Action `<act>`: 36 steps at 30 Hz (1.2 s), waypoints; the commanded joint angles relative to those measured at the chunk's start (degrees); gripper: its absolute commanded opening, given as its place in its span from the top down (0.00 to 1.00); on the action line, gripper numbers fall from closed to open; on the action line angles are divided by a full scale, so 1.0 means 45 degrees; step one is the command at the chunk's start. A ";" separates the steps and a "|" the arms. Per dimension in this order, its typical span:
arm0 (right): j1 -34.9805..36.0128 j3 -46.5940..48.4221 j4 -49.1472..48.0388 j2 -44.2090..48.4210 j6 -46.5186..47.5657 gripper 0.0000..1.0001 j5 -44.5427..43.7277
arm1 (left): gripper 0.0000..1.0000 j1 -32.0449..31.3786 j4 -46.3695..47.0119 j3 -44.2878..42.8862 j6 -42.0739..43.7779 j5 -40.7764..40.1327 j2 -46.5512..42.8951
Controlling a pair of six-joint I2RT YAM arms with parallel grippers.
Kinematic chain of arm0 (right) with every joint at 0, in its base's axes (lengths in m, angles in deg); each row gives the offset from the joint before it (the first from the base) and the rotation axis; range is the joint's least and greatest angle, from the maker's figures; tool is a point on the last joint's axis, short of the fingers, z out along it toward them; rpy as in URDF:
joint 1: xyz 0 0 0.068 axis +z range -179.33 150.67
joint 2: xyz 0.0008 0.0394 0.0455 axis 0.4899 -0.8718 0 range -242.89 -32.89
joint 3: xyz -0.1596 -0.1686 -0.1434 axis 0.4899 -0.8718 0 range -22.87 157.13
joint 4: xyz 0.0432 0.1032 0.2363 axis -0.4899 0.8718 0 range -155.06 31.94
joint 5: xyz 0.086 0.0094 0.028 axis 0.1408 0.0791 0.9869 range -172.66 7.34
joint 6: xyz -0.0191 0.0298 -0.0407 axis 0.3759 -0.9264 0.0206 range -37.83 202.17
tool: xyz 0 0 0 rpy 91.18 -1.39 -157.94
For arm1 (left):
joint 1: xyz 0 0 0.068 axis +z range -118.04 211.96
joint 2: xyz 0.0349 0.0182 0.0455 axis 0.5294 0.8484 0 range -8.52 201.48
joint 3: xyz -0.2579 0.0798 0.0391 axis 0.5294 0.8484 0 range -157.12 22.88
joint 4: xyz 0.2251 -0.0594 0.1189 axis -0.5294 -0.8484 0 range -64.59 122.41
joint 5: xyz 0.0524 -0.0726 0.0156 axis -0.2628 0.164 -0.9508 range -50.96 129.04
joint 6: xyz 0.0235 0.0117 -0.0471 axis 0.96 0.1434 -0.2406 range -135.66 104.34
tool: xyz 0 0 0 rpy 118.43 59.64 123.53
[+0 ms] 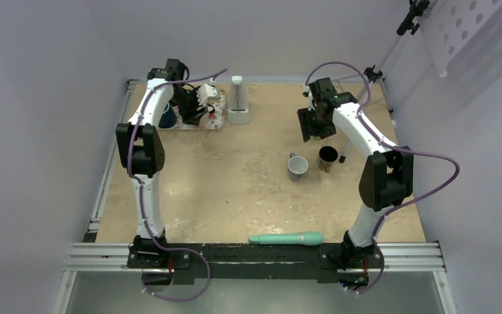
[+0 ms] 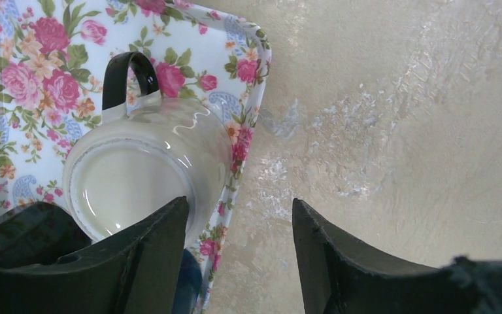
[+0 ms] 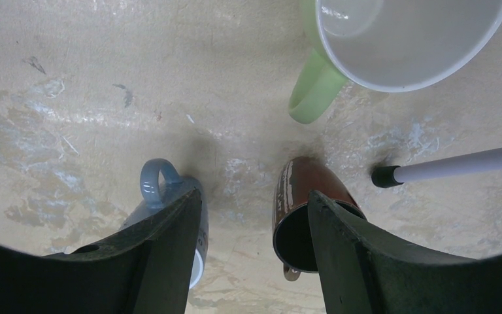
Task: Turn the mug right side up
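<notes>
A white mug (image 2: 131, 176) with a black handle (image 2: 127, 70) stands upside down, base up, on a floral tray (image 2: 33, 72) at the back left of the table (image 1: 235, 190). In the top view the mug (image 1: 211, 92) is mostly hidden under my left gripper. My left gripper (image 2: 239, 201) hovers over the tray's front edge, open. Its left finger (image 2: 137, 261) overlaps the mug's rim side, its right finger hangs over bare table, and nothing sits between them. My right gripper (image 3: 253, 194) is open above the table, far from the mug.
Under the right gripper stand a grey-blue mug (image 3: 163, 193) and a brown mug (image 3: 304, 203), both upright. A green mug (image 3: 392, 39) and a white rod's black tip (image 3: 385, 176) lie beyond. A blue object (image 2: 186, 281) touches the tray. A white stand (image 1: 238, 101) and a teal cylinder (image 1: 286, 239) are also on the table.
</notes>
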 commanded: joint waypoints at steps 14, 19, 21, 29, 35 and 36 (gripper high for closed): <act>0.0015 0.0100 -0.2147 0.2300 0.0535 0.29 -0.0734 | 0.07 -0.0494 0.1094 -0.1337 -0.2702 0.1090 -0.1400; 0.0015 0.0035 -0.2932 0.2770 0.0785 0.13 -0.0618 | 0.01 -0.0775 0.1546 -0.2386 -0.3075 0.0263 -0.0609; 0.0019 0.0101 -0.3072 0.2806 0.0780 0.08 -0.0586 | 0.00 -0.0841 0.1929 -0.2696 -0.3336 -0.0004 -0.0188; 0.0019 0.0084 -0.3295 0.2679 0.0973 0.04 -0.0440 | 0.01 -0.1296 0.3612 -0.3278 -0.3569 -0.2775 0.1578; 0.0025 0.0576 -0.2819 0.2263 0.1000 0.04 -0.0452 | 0.04 -0.1356 0.4062 -0.2649 -0.2433 -0.3420 0.1999; 0.0015 0.0611 -0.2792 0.2246 0.0994 0.04 -0.0477 | 0.05 -0.1373 0.3996 -0.2566 -0.2256 -0.3283 0.1990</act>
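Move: The upturned glass mug with the black handle stands about 5 cm ahead of the left hand, 1 cm to its right and 5 below. From that hand the blue mug is 4 cm ahead, 8 left; the white appliance 7 ahead, 17 right. From the right hand the glass mug lies some 13 cm ahead and 43 left; the green mug 6 ahead, 4 right; the brown mug 7 back, 3 right. Up about 9 cm and some 4 to the right, the left hand lifts from the glass mug's near side while its fingers spread wide. It swings 9 cm forward past the mug, tilting outward, and drops back to its old height beside the handle. The right hand rises 10 cm and slightly forward from the green mug, tipping its fingers up and opening them. ##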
